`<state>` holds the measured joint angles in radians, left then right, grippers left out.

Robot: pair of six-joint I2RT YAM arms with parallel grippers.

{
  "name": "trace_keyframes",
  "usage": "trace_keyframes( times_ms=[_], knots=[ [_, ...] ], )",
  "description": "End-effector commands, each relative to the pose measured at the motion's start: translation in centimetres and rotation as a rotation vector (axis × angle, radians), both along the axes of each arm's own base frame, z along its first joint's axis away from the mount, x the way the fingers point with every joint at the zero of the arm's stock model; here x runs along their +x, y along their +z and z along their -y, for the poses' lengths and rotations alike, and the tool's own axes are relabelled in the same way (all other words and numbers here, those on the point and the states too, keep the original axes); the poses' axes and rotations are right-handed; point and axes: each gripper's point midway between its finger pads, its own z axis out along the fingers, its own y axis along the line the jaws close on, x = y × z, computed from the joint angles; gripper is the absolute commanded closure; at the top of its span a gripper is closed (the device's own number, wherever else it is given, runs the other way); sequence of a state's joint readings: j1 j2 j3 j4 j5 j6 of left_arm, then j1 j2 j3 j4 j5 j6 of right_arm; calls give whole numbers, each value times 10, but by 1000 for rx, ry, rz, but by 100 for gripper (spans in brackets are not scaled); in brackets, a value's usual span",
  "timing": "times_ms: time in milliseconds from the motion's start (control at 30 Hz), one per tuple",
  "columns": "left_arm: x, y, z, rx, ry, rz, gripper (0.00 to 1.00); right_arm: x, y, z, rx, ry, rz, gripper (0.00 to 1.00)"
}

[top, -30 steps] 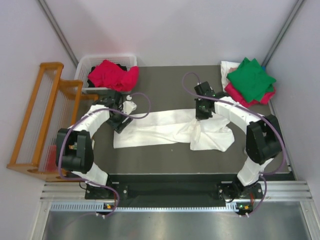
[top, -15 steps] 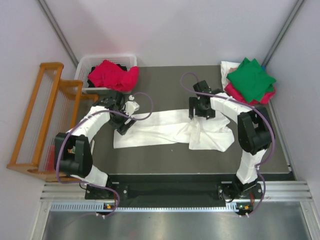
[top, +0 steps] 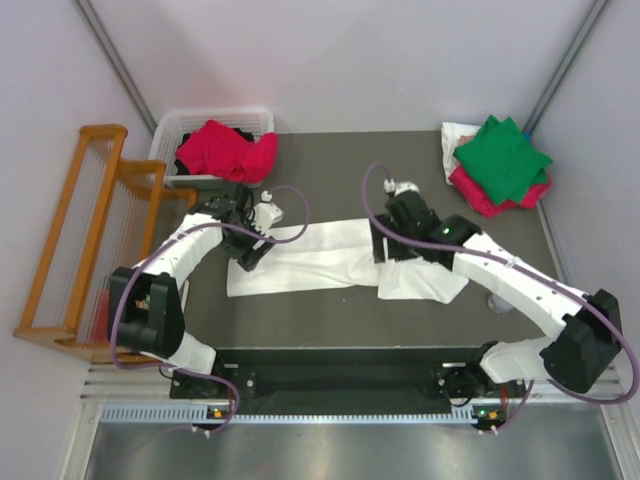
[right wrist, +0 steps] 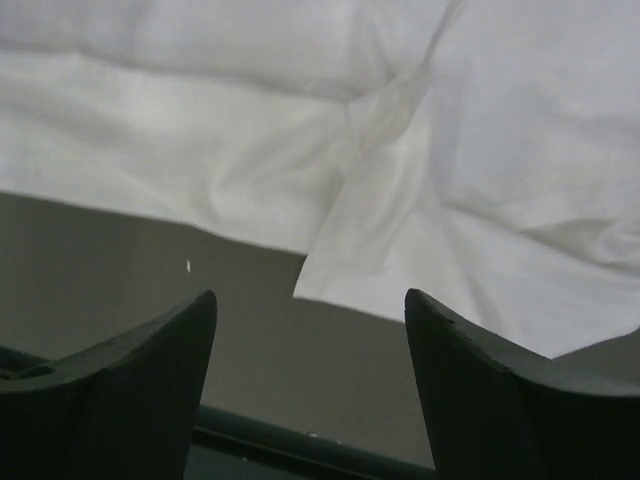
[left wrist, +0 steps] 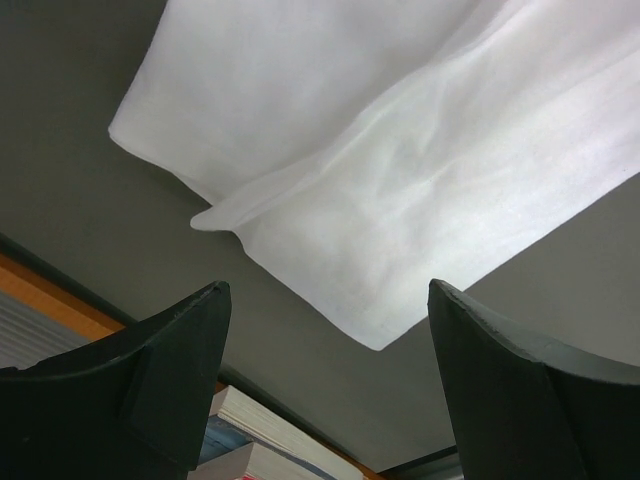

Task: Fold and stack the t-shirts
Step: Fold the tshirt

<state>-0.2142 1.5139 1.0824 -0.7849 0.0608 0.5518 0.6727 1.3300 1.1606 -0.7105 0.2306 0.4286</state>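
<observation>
A large white t-shirt [top: 320,255] lies folded into a long strip across the middle of the dark table, its right end bunched. My left gripper [top: 246,252] hovers open over the strip's left end. In the left wrist view the shirt's corner [left wrist: 400,200] lies beyond the empty fingers [left wrist: 170,370]. My right gripper [top: 384,246] stands open above the bunched right part; its wrist view shows white cloth [right wrist: 450,150] past the spread fingers [right wrist: 500,370]. A folded green t-shirt [top: 503,155] tops a crimson-pink one [top: 480,190] at the back right.
A white slotted basket [top: 170,130] at the back left holds a crumpled crimson shirt [top: 225,150]. A wooden rack [top: 90,230] stands left of the table. Books [left wrist: 260,440] show beyond the table edge in the left wrist view.
My right gripper has let go of the white shirt and opened, and its arm has swung out to the right. The left gripper opened slightly wider and stayed by the left end.
</observation>
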Motion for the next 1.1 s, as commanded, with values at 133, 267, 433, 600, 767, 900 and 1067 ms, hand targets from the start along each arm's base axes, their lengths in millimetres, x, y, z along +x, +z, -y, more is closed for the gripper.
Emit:
trace_keyframes(
  times_ms=[133,267,433,600,767,900,1067],
  knots=[
    [15,-10,5,-11,35,8,16,-88,-108,1,-132,97,-287,36],
    [23,-7,7,-21,53,12,16,-85,-118,-1,-164,111,-295,38],
    [21,-6,9,-30,47,5,16,-77,-118,-9,-163,118,-284,41],
    [20,-13,7,-18,52,-6,16,-74,-123,-19,-142,129,-289,43],
    [20,-15,10,-27,51,-15,16,-71,-135,-30,-142,138,-312,45],
    [17,-14,9,-24,48,-16,16,-66,-139,-36,-145,141,-308,47],
    [15,-12,7,-20,41,-8,16,-59,-142,-38,-168,145,-296,51]
  ],
)
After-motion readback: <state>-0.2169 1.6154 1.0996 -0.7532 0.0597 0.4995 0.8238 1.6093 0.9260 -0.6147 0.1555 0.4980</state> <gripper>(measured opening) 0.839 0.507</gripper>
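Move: The corner where the T-shirt's near edge meets its loose flap lies about 8 cm back from the right hand, 2 cm to its left and some 17 cm below. That flap's middle is about 9 cm to the right and 5 cm back; the table's near edge is straight back, roughly 18 cm. From the left hand, the shirt's left near corner lies some 9 cm back, 5 cm to the left and 8 cm below. Down and back swings the right hand, fast at first and then easing, about 15 cm down and 8 cm back in all, to the shirt's near-edge corner; the last stretch creeps down, slightly forward and left. Its wrist tips some 20 degrees steeper and the fingers narrow to about half open, not yet shut. The left hand, open, sinks about 2 cm over the shirt's left end. ##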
